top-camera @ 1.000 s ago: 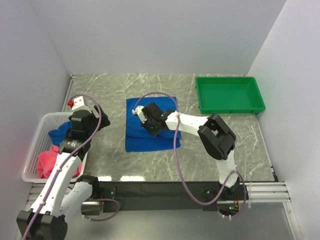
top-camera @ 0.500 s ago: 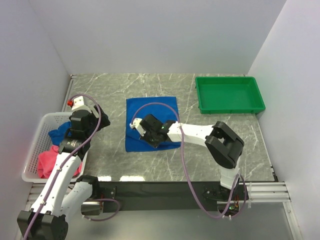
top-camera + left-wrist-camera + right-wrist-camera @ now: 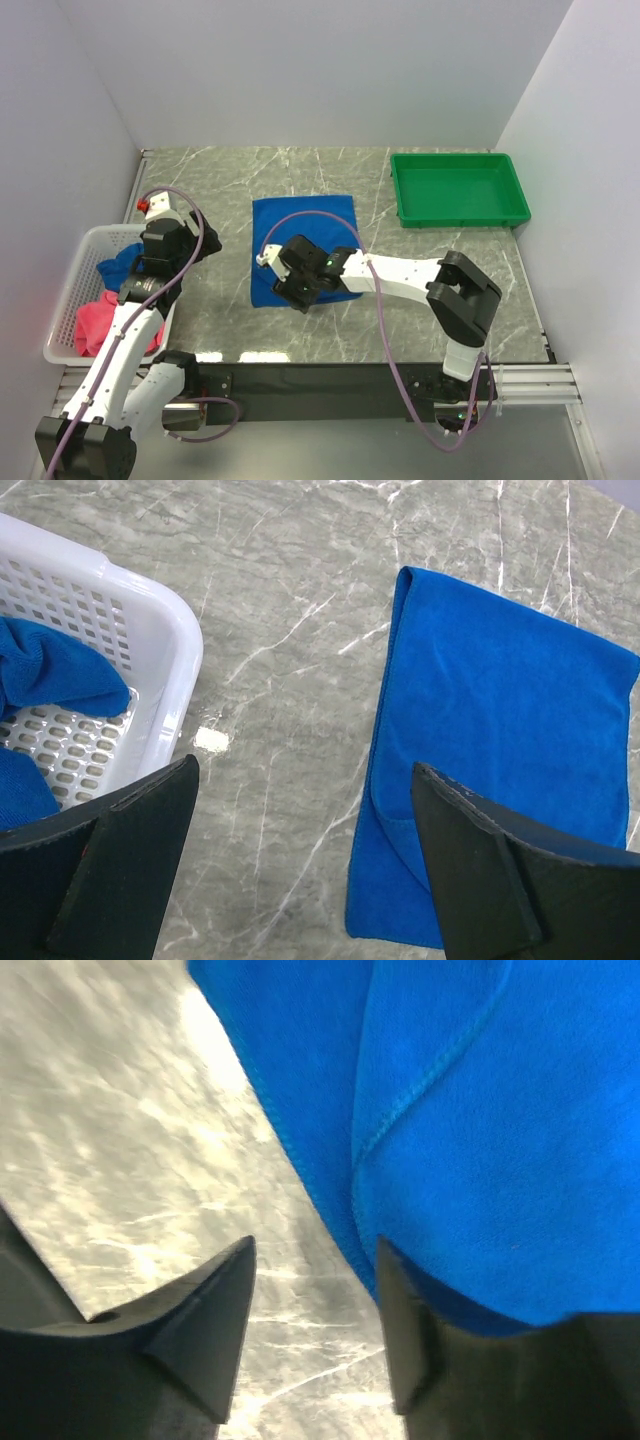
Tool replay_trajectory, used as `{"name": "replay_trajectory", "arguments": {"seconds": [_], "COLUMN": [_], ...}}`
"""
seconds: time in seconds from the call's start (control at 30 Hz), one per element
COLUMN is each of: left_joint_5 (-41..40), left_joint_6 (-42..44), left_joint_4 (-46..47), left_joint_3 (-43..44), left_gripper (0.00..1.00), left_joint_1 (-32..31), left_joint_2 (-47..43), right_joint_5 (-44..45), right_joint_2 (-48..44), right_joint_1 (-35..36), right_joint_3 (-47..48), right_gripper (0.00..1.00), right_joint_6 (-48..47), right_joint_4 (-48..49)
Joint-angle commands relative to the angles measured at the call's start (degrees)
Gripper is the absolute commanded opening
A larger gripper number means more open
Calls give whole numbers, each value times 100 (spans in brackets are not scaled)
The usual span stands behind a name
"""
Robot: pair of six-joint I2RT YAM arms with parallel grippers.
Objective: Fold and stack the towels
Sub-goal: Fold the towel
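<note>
One blue towel lies folded flat on the marble table; in the left wrist view the same towel sits to the right. My right gripper hovers low at that towel's front edge, open. In the right wrist view the blue towel rests against the right fingertip and only bare table shows inside the right gripper. My left gripper hangs open and empty by the basket's far right corner, also the left gripper. A second blue towel and a pink-red towel are bunched in the basket.
The white lattice basket stands at the left edge of the table, its rim near my left finger. A green plastic tray sits at the back right. Walls close in the table on three sides.
My right gripper has travelled toward the front left over the blue towel, then opened and let go of the cloth. The left arm has held still.
</note>
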Motion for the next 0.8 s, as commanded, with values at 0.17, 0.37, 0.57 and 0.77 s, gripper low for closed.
{"name": "replay_trajectory", "arguments": {"seconds": [0.17,0.37,0.57,0.77], "left_joint_5": [52,26,17,78], "left_joint_6": [110,118,127,118], "left_joint_4": [188,197,214,223], "left_joint_3": [97,114,115,106], "left_gripper": [93,93,93,92], "left_joint_1": [21,21,39,74], "left_joint_2": [-7,19,19,28], "right_joint_5": [-393,-612,-868,-1105], "right_joint_2": [-12,604,1184,1545], "right_joint_1": [-431,-695,-748,-765], "right_joint_3": [650,966,1327,1547], "right_gripper": [83,91,91,89], "right_joint_6": [1053,1774,1907,1924], "right_joint_4": [810,1574,1856,1927]}}
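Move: The right hand hangs low over the blue towel's near edge. The near-left corner of the towel's top layer lies some 10 cm ahead, 10 cm to its left and 3 cm below. The bottom layer's near-left corner is about level ahead and 11 cm to the left; the towel's middle is about 15 cm ahead, 1 cm to the right. From the left hand, the top-layer corner lies about 15 cm to its right, 1 cm ahead and 16 cm below. Forward and left in an arc, the right hand travels about 8 cm each way, first rising about 5 cm and then sinking back to its starting height over the rumpled top-layer corner. Its half-open fingers spread almost fully on the way up, while the wrist rolls some 20 degrees left side up and turns about 15 degrees clockwise. Whether the fingertips touch the cloth at the end can't be seen. ##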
